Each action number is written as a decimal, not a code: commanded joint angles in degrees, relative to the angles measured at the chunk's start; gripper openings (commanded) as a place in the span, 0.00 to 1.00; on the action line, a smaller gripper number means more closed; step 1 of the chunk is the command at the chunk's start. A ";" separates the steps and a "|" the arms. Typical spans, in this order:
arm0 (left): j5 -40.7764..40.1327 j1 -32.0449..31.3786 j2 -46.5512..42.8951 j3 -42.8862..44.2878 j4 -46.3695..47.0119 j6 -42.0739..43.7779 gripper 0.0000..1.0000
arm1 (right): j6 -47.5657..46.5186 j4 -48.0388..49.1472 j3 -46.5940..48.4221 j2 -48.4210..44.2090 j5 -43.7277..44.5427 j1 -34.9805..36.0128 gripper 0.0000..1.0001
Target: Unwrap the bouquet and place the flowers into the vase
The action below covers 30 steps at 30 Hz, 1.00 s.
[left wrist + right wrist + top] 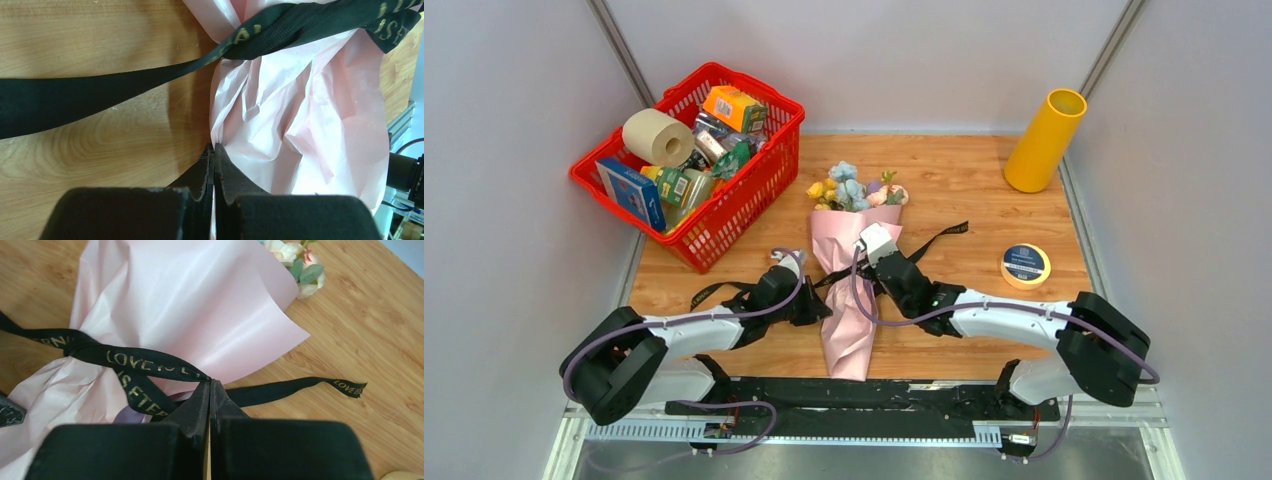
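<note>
The bouquet [849, 300] lies flat at the table's middle, a pink paper cone with its tip toward me. The flowers [856, 188] stick out at its far end. A black ribbon [939, 240] with gold letters crosses the cone. My left gripper [821, 308] is at the cone's left edge. In the left wrist view the left gripper [214, 147] is shut, tips pinching the crumpled paper [300, 115] edge. My right gripper [210, 381] is shut on the ribbon [145, 360] where it crosses the paper [200, 300]. The yellow vase [1044, 140] stands upright at the far right.
A red basket [724, 215] full of packets and a paper roll sits at the far left. A flat yellow tape ring [1025, 265] lies right of the bouquet. Grey walls close in on both sides and at the back.
</note>
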 commanded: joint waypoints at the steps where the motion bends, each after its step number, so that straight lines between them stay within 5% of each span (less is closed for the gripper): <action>1: -1.60 -0.28 -1.52 0.92 -0.99 -0.15 0.00 | 6.58 2.96 -0.68 -2.36 7.08 -1.83 0.00; 8: -2.83 -0.72 -2.49 0.83 -2.22 -0.06 0.00 | 18.19 -3.02 2.65 -5.08 10.44 -12.28 0.00; 30: -6.35 -1.60 -6.36 0.30 -6.44 0.99 0.00 | 18.64 -3.46 17.85 -5.88 12.02 -30.03 0.00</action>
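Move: The right hand, already closed on the ribbon, has the knot about 6 cm to its left, 2 cm back and 7 cm below. The flower heads lie some 15 cm ahead and 2 cm left; the ribbon's loose tail end is about 8 cm ahead and 17 cm right; the vase stands roughly 23 cm ahead and 31 cm right. From the left hand, the knot is about 6 cm ahead, 3 cm right and slightly higher. Sweeping right and forward, level at first and then climbing, the right hand hauls the pinched ribbon away from the knot and towards the vase, some 20 cm in all, turning about 40 degrees clockwise with its fingers still shut. The left hand stays nearly in place, keeping its pinch on the wrapping's left edge just below the knot. ##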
